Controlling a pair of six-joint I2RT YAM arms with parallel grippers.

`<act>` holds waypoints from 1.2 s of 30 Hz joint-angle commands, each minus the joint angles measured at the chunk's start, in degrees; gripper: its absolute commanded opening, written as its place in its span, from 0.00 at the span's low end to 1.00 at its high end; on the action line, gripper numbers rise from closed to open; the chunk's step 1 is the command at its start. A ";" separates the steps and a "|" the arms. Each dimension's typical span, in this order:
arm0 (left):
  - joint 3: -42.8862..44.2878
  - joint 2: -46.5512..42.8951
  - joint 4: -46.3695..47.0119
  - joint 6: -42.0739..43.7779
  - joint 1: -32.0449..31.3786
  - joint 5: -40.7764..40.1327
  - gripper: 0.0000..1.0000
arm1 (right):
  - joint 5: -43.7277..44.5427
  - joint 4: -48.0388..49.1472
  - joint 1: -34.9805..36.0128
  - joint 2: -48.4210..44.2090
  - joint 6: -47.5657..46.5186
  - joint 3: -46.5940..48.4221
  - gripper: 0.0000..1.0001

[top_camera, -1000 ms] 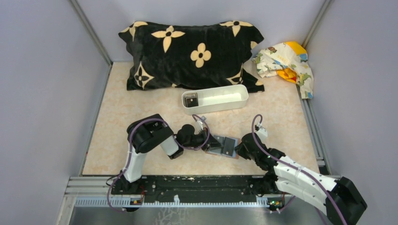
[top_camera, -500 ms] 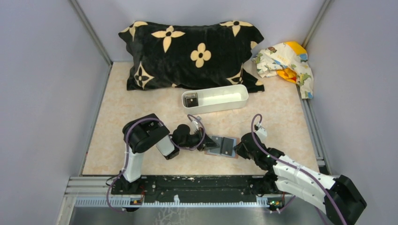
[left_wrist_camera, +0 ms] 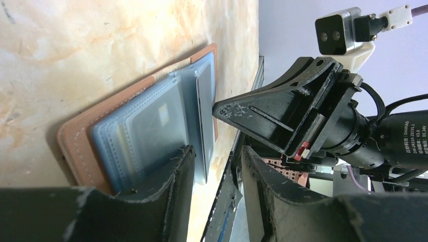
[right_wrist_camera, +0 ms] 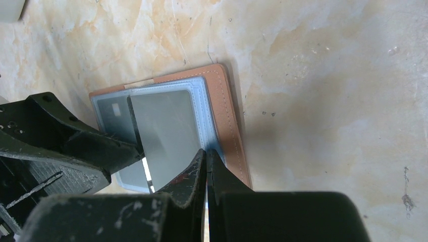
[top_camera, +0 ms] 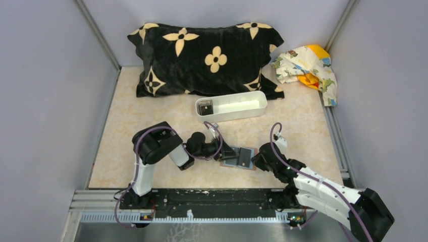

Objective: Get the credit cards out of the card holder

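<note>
The card holder (top_camera: 237, 158) lies open on the table between the two arms, brown at the rim (right_wrist_camera: 228, 116) and light blue inside (left_wrist_camera: 126, 136). A grey credit card (right_wrist_camera: 169, 133) sticks partly out of its pocket, and the left wrist view shows it edge-on (left_wrist_camera: 204, 111). My left gripper (left_wrist_camera: 214, 174) (top_camera: 222, 152) is open, and the card's end sits just inside its gap. Another card (right_wrist_camera: 113, 112) stays in a clear pocket. My right gripper (right_wrist_camera: 206, 156) (top_camera: 257, 161) is shut, its tips against the holder's blue edge.
A long white tray (top_camera: 237, 103) stands behind the holder with a dark card (top_camera: 204, 107) in its left end. A black flowered pillow (top_camera: 207, 55) lies at the back, a patterned cloth (top_camera: 308, 65) at the back right. The table's near rail (top_camera: 202, 196) runs close in front of the holder.
My left gripper was shut and now has its jaws apart. The left arm pulled back slightly leftward a second ago. The right arm and the holder have stayed put.
</note>
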 commanded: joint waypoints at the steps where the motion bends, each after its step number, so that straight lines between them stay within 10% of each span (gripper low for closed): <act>1: 1.46 1.69 2.21 0.84 -0.34 0.90 0.45 | -0.15 -2.25 0.63 0.93 -0.41 -1.08 0.00; 25: 6.42 5.52 4.20 -2.69 -2.46 2.73 0.37 | -1.01 -0.45 0.71 1.36 -0.43 -2.24 0.00; 31: 6.51 5.63 3.99 -2.74 -2.58 2.99 0.00 | -1.10 -0.29 0.68 1.50 -0.41 -2.32 0.00; 36: 5.05 5.56 5.08 -3.02 -2.52 2.92 0.00 | -1.22 -0.20 0.70 1.50 -0.24 -2.54 0.00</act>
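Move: The left hand's open fingers straddle the spine edge of the dark card, which sits in the holder's right-hand pocket. The card's middle lies about 5 cm to the hand's right, 1 cm back and 1 cm below. The holder's left pocket is almost under the hand, 1 cm back, 1 cm left and 2 cm down, and the white tray is some 19 cm straight ahead, 2 cm lower. From the right hand the card's middle is about 4 cm left and 1 cm ahead, level. Rightward by about 2 cm, the left hand slides its parted fingers further over the card's spine edge, attitude barely changing. It then sinks about half a centimetre while the fingers shut fully to pinch that thin edge. The right hand stays put, its closed tips still resting on the holder's right border. ##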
